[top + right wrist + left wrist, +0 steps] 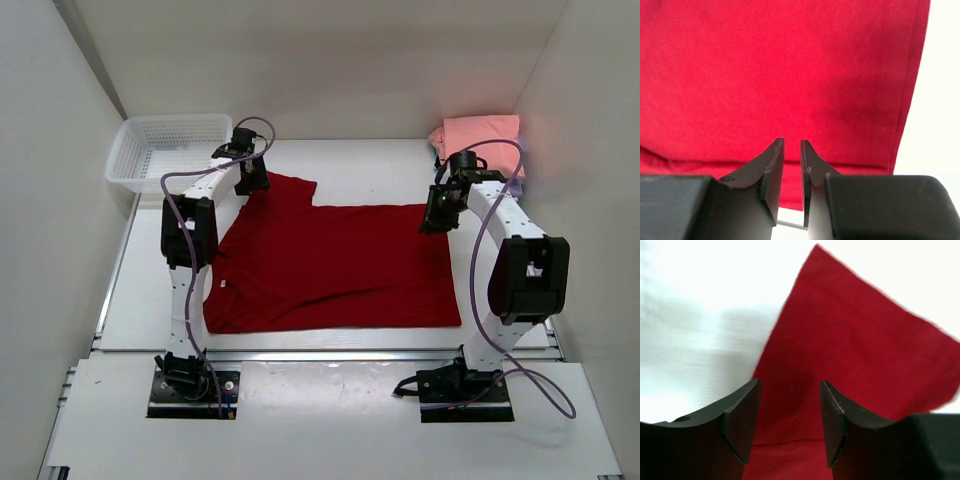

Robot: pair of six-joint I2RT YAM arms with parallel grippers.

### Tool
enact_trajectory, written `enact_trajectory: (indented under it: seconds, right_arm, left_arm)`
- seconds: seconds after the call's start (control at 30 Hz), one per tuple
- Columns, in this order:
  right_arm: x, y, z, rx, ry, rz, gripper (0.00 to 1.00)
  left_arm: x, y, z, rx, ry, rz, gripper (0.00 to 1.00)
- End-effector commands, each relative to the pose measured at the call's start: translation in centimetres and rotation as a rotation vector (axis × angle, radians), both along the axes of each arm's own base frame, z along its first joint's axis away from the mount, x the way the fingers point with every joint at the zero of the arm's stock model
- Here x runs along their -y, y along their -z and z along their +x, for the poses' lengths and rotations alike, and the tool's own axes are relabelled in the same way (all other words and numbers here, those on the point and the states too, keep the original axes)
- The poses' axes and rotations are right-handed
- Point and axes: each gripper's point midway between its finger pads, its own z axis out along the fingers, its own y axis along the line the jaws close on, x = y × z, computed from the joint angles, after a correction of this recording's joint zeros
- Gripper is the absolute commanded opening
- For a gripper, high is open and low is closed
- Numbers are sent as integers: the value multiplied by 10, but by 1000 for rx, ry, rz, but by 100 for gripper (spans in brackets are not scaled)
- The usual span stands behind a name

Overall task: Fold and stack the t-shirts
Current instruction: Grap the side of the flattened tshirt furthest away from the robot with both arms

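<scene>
The dark red t-shirt (330, 265) lies spread on the white table, its near part folded over, with a sleeve pointing to the back left. My left gripper (252, 182) hovers over that sleeve. In the left wrist view it (790, 382) is open, and only red cloth (850, 340) shows below the gap. My right gripper (435, 218) sits at the shirt's back right corner. Its (792, 141) jaws stand a narrow slit apart with nothing between them, above a fold line in the cloth (780, 75). A folded salmon pink t-shirt (480, 133) rests at the back right.
A white mesh basket (160, 150) stands at the back left corner, just beyond the left gripper. White walls close in the table on the left, back and right. Bare table (150, 300) lies left of the red shirt.
</scene>
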Motion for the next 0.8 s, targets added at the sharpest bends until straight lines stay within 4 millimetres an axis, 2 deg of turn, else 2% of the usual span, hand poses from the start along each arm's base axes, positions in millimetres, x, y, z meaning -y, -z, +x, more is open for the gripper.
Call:
enact_trajectory:
  seconds: [0.0, 0.03, 0.1, 0.13, 0.2, 0.23, 0.27, 0.33, 0.37, 0.4, 0.43, 0.47, 0.53, 0.57, 0.6, 0.63, 0.67, 0.73, 0.77]
  right_arm:
    - [10, -10, 40, 114, 60, -6, 17]
    - [22, -7, 49, 117, 96, 5, 17]
    - [31, -7, 65, 129, 130, 4, 17]
    - [33, -3, 71, 132, 133, 0, 17]
    - [39, -2, 85, 145, 158, -2, 18]
    - [46, 5, 91, 141, 179, -15, 18]
    - [46, 2, 96, 151, 189, -5, 18]
    - [52, 18, 106, 130, 204, -21, 20]
    - [55, 15, 113, 140, 218, -26, 23]
    - [57, 22, 116, 121, 221, -40, 29]
    - [58, 34, 115, 86, 228, -53, 38]
    - [60, 30, 122, 97, 227, -57, 39]
    - [60, 46, 128, 59, 229, -77, 40]
    - [56, 50, 135, 54, 215, -81, 41]
    - [60, 45, 143, 72, 229, -95, 41]
    - [62, 50, 148, 61, 242, -113, 42]
    - [66, 60, 147, 31, 260, -142, 42]
    - [70, 55, 158, 37, 307, -199, 45]
    - [73, 63, 157, 15, 317, -236, 48]
  left_arm:
    - [-3, -1, -4, -16, -2, 52, 62]
    - [-2, 9, -9, -44, 4, 53, 63]
    - [-2, 19, -17, -79, 17, 77, 64]
    - [-5, 22, -16, -84, 9, 84, 63]
    - [-1, 32, -22, -123, 19, 81, 63]
    - [1, 31, -23, -130, 21, 77, 61]
    - [2, 38, -25, -151, 31, 76, 56]
    - [3, 37, -22, -153, 25, 72, 44]
    - [1, 40, -23, -168, 20, 70, 27]
    - [0, 42, -24, -172, 26, 64, 5]
    - [-1, 43, -27, -183, 18, 60, 0]
    - [-2, 40, -25, -174, 12, 47, 0]
    - [-3, 44, -28, -185, 12, 47, 0]
    - [-5, 39, -25, -172, 7, 43, 0]
    - [-6, 41, -26, -176, 5, 34, 0]
    - [-7, 38, -25, -172, 6, 35, 0]
    - [-9, 38, -26, -177, -4, 23, 0]
    - [-8, 30, -18, -146, -8, 16, 0]
    - [-8, 26, -17, -141, -8, 13, 0]
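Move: The left hand hovers nearly over the left edge of the t-shirt's sleeve, which lies 1 cm behind, 1 cm left and 3 cm below; the sleeve tip is 5 cm ahead and 1 cm right of that hand, the white basket 7 cm ahead and 20 left. For the right hand, the shirt's far right corner is about 15 cm ahead, 5 right and 10 below; the folded pile stands some 25 ahead and 15 right. The left fingers pinch shut on the sleeve's left edge after a drop of about 2.5 cm with a slight draw back, then keep hold there. Meanwhile the right hand travels forward some 15 cm, sinking and veering right towards the shirt's far right corner, turning a little clockwise as its nearly shut fingers open about halfway. ##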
